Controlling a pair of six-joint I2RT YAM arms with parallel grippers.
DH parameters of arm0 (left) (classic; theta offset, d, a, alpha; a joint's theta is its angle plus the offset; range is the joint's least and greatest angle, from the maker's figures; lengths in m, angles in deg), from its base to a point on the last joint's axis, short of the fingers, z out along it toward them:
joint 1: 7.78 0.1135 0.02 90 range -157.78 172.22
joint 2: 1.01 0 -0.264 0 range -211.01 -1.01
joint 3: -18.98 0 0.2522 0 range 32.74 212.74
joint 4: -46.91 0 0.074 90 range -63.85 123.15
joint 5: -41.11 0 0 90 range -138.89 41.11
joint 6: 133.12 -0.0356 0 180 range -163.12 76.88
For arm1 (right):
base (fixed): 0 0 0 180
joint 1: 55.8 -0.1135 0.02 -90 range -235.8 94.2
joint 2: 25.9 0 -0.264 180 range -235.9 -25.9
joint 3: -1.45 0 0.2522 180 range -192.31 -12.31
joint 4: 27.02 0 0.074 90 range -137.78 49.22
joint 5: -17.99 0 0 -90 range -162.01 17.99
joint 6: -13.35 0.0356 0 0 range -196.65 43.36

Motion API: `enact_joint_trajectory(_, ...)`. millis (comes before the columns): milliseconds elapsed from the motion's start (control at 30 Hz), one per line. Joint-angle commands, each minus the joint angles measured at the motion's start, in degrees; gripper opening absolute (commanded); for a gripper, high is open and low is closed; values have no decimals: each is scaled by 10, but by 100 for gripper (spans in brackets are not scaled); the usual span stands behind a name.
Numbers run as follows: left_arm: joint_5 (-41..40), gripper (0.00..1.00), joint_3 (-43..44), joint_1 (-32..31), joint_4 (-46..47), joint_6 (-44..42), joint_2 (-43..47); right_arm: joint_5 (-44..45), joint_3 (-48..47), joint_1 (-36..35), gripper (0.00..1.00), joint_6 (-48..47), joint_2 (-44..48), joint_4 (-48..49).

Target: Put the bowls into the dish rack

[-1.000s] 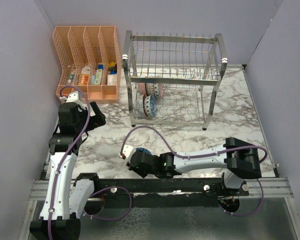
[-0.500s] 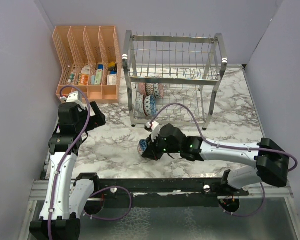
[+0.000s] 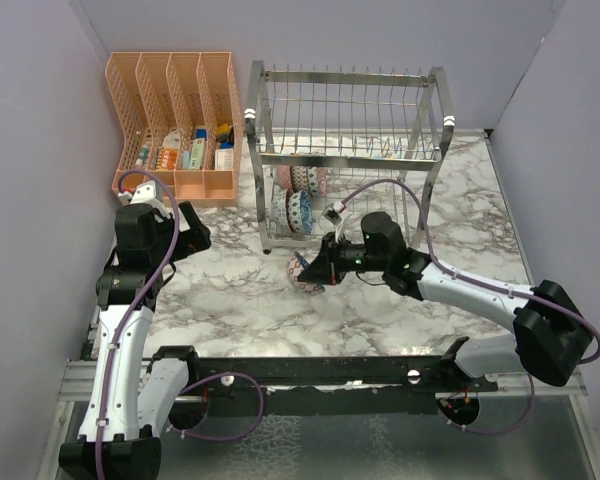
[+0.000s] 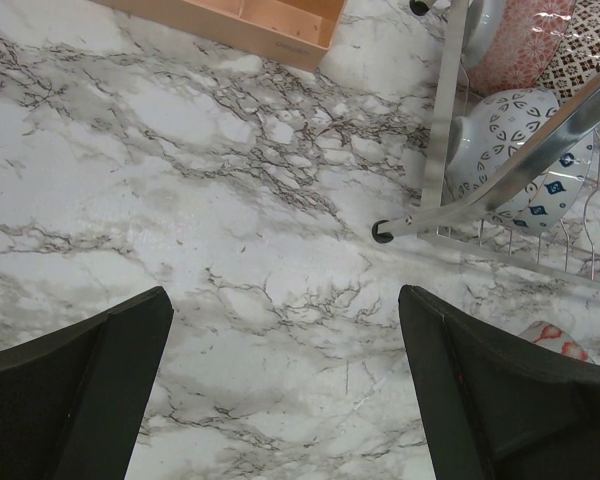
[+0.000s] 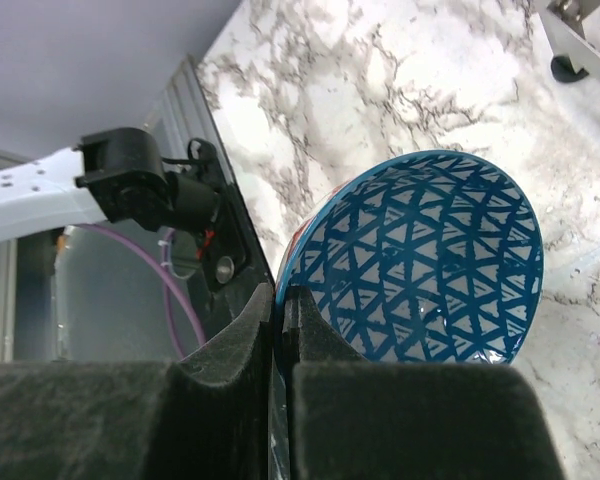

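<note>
My right gripper (image 3: 322, 268) is shut on the rim of a blue bowl (image 3: 302, 268), which hangs tilted just off the front left foot of the dish rack (image 3: 345, 150). In the right wrist view the jaws (image 5: 280, 295) pinch the bowl's wall, one inside and one outside. Its inside (image 5: 430, 260) shows a blue triangle pattern. Other bowls stand on edge at the left of the rack's lower tier (image 3: 300, 200): a white-and-blue one (image 4: 510, 150) and a pink-red one (image 4: 525, 40). My left gripper (image 3: 185, 235) hangs open over bare marble (image 4: 285, 390).
An orange mesh file organizer (image 3: 175, 125) with small packets in it stands left of the rack, at the back left. The rack's front left foot (image 4: 383, 233) rests on the marble top. Purple walls close in both sides.
My right arm has carried the blue bowl from near the table's front edge back and to the right, up to the rack's front left corner. The left arm has not moved.
</note>
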Motion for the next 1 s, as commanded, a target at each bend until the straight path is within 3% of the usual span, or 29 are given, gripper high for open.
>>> enact_joint_trajectory(0,-12,99,18,2,-1,-7,7,-80,-7,33,1,37,8,87)
enact_joint_trajectory(267,-15,99,16,2,-1,-9,7,-80,-19,89,1,52,14,100)
enact_joint_trajectory(500,-19,99,18,2,-5,-12,8,-101,-28,143,1,89,-22,183)
enact_joint_trajectory(667,-21,99,18,2,-7,-15,9,-86,-42,167,1,102,-53,214)
enact_joint_trajectory(967,-22,99,14,2,-4,-18,7,-46,-4,186,1,168,-99,356)
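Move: The bowl is already pinched by its rim in the right hand. Its place in the dish rack's lower tier lies about 15 cm ahead of that hand, 3 cm to its right and 7 cm lower. The front pair of bowls stands 5 cm left of that place, the back three some 8 cm beyond it and 3 cm left. The rack's near-left foot is 11 cm ahead of the right hand, 8 cm left, 16 cm down. From the left hand the place is roughly 8 cm ahead, 24 cm right, 14 cm down. The bowl, rim still pinched in the shut right fingers, is carried forward about 11 cm from open table towards the rack's lower tier, rising some 4 cm, mostly early on, and drifting a little right to come up beside the front pair. On the way the left-pointing fingers lift towards level by roughly 15 degrees and the hand swings slightly clockwise. ##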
